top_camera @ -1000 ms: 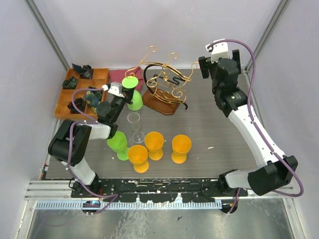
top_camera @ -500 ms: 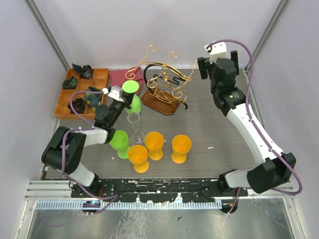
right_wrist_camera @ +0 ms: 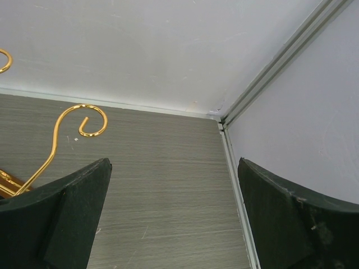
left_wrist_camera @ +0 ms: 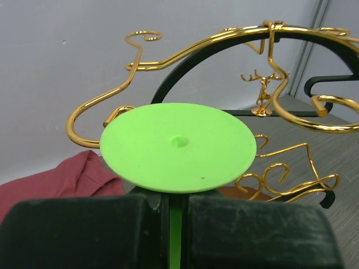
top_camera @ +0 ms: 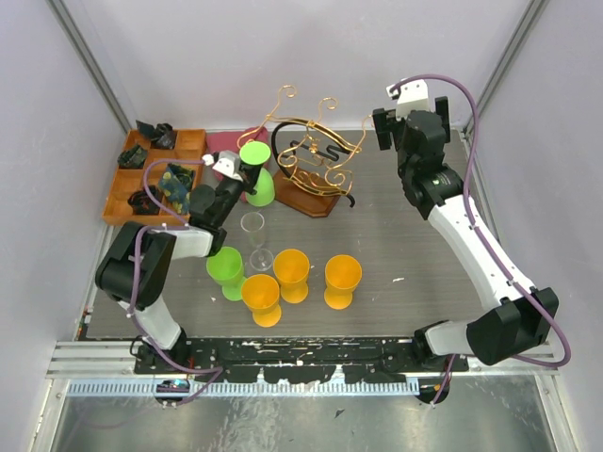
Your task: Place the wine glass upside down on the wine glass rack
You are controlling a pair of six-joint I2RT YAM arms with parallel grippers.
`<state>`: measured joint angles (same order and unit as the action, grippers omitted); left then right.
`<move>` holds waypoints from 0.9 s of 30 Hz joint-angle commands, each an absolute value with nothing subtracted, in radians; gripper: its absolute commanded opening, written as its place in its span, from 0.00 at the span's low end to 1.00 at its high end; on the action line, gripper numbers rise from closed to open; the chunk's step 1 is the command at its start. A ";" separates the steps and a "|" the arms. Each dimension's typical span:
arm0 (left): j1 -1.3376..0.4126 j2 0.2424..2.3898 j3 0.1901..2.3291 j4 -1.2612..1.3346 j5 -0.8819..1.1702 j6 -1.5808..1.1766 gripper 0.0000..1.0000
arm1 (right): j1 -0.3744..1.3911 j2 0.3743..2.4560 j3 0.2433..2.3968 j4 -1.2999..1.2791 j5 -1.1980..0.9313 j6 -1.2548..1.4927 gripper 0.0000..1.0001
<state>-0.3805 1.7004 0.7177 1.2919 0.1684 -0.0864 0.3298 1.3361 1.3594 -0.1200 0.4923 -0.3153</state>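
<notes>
A green wine glass hangs upside down, its round foot on top and its stem between the fingers of my left gripper, which is shut on it. In the top view the left gripper holds the glass just left of the wine glass rack. The rack's gold scroll arm and dark arched post rise right behind the foot. My right gripper is open and empty, up near the back right corner, to the right of the rack.
A second green glass, a clear glass and three orange glasses stand mid-table. A compartmented wooden tray sits at the back left, with a red cloth beside it. Walls close in on three sides.
My left gripper has carried the green glass only slightly to the right, still close to the rack's left arm. The right arm has hardly moved.
</notes>
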 commanded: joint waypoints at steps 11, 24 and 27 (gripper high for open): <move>-0.387 1.853 0.866 1.373 0.076 -0.099 0.12 | 0.323 1.330 1.355 -0.061 0.520 -0.340 1.00; -0.387 1.887 0.907 1.364 -0.039 -0.079 0.36 | 0.318 1.350 1.362 -0.060 0.509 -0.344 1.00; -0.387 1.878 0.901 1.365 -0.066 -0.069 0.37 | 0.319 1.351 1.361 -0.061 0.508 -0.345 1.00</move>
<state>-0.3855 1.8629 0.8906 1.3190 0.0036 -0.0998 0.3233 1.3548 1.3499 -0.1196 0.5037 -0.3378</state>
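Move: The left hand already holds the green glass upside down by its stem; the wine glass rack's left hook is roughly 7 cm ahead of it, 2 cm to the left and 3 cm higher. The rack's wooden base sits some 11 cm ahead and 14 cm right, the red cloth about 20 cm ahead and 7 cm left, both around 20 cm below. From the idle right hand the hook is about 41 cm left, 5 cm ahead and 10 cm lower. The left fingers let go of the green glass's stem, opening about a third of their range as the stem is carried into the rack's left hook. The hand goes forward about 5 cm nearly level, quickly at first and then easing, while it turns slightly counter-clockwise and stays around the stem. ##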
